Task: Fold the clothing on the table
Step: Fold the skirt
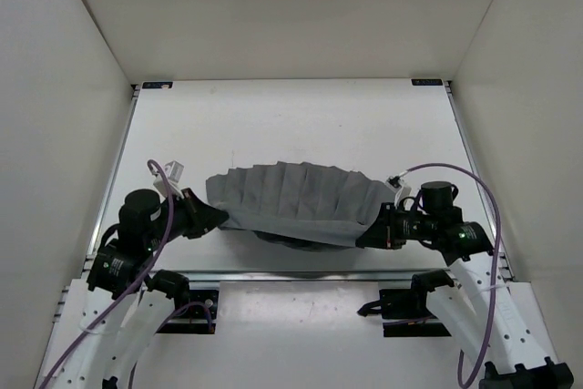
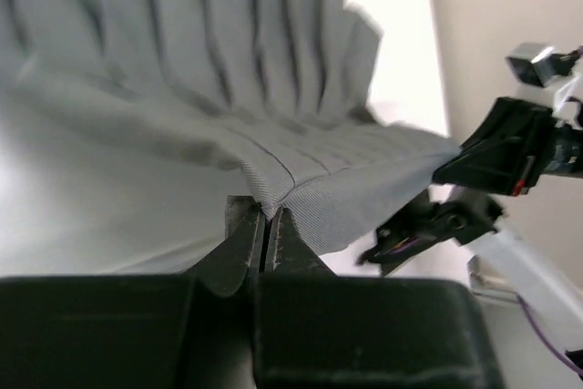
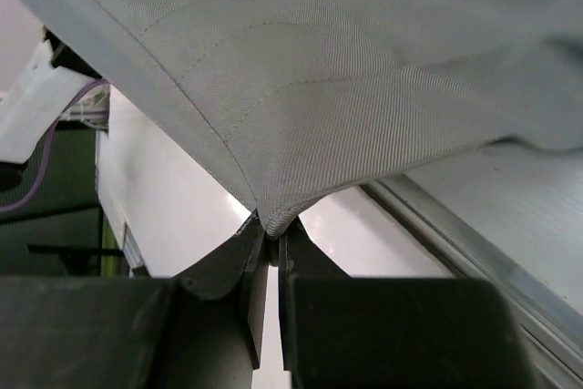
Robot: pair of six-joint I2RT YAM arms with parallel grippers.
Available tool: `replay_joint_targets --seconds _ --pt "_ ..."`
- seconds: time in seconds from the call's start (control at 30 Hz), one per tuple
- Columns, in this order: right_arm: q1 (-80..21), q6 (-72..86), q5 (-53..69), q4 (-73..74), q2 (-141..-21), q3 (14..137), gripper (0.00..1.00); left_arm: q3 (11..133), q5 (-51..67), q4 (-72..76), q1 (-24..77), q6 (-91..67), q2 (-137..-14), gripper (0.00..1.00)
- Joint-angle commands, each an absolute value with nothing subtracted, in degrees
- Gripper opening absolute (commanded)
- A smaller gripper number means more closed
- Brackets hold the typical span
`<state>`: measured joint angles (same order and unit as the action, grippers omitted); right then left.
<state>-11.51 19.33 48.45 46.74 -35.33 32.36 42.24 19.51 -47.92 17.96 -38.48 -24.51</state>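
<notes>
The clothing (image 1: 296,198) is a grey pleated garment stretched between both arms above the near part of the white table (image 1: 291,125). My left gripper (image 1: 219,217) is shut on the garment's left corner; the left wrist view shows the cloth (image 2: 273,116) pinched at my gripper (image 2: 266,211). My right gripper (image 1: 364,238) is shut on the right corner, and in the right wrist view the fabric (image 3: 319,70) peaks down into my gripper (image 3: 271,230). A dark fold (image 1: 287,240) hangs beneath the near hem.
Metal rails run along the table's left side (image 1: 114,170), right side (image 1: 469,170) and near edge (image 1: 301,272). White walls enclose the table on three sides. In the left wrist view the right arm (image 2: 519,148) shows at the far right.
</notes>
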Motion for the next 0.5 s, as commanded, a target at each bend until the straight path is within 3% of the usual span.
replay_joint_targets --seconds 0.0,0.2,0.47 --pt "-12.22 18.81 47.82 46.67 -38.31 40.93 0.00 46.05 19.51 -44.93 18.10 -39.99 -28.37 0.00" --pt "-5.20 22.92 60.61 33.61 -50.78 41.06 0.00 39.12 21.87 -32.11 13.73 -38.32 -37.52 0.01" --pt "2.99 49.70 73.56 -9.17 -61.16 31.65 0.00 38.66 20.65 -21.02 9.14 -37.26 -52.18 0.03"
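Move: Both hands already hold the skirt's waistband by its corners, taut between them. The pleated hem they travel towards has its middle about 17 cm ahead of the left hand, 18 cm right and 19 cm below. From the right hand it is some 20 cm ahead, 15 cm left and 13 cm below. The hem's left corner lies about 13 cm ahead and 4 cm left of the left hand; its right corner some 14 cm ahead and 8 cm right of the right hand. Keeping their pinch on the two waistband corners, both hands carry the band forward over the skirt towards the pleated hem, nearly 10 cm. The left lifts briefly, then sinks to end over 6 cm lower, fingers tipping down some 10 degrees; the right climbs 3 to 4 cm, mostly early, its fingertips tilting up nearly 20 degrees. ##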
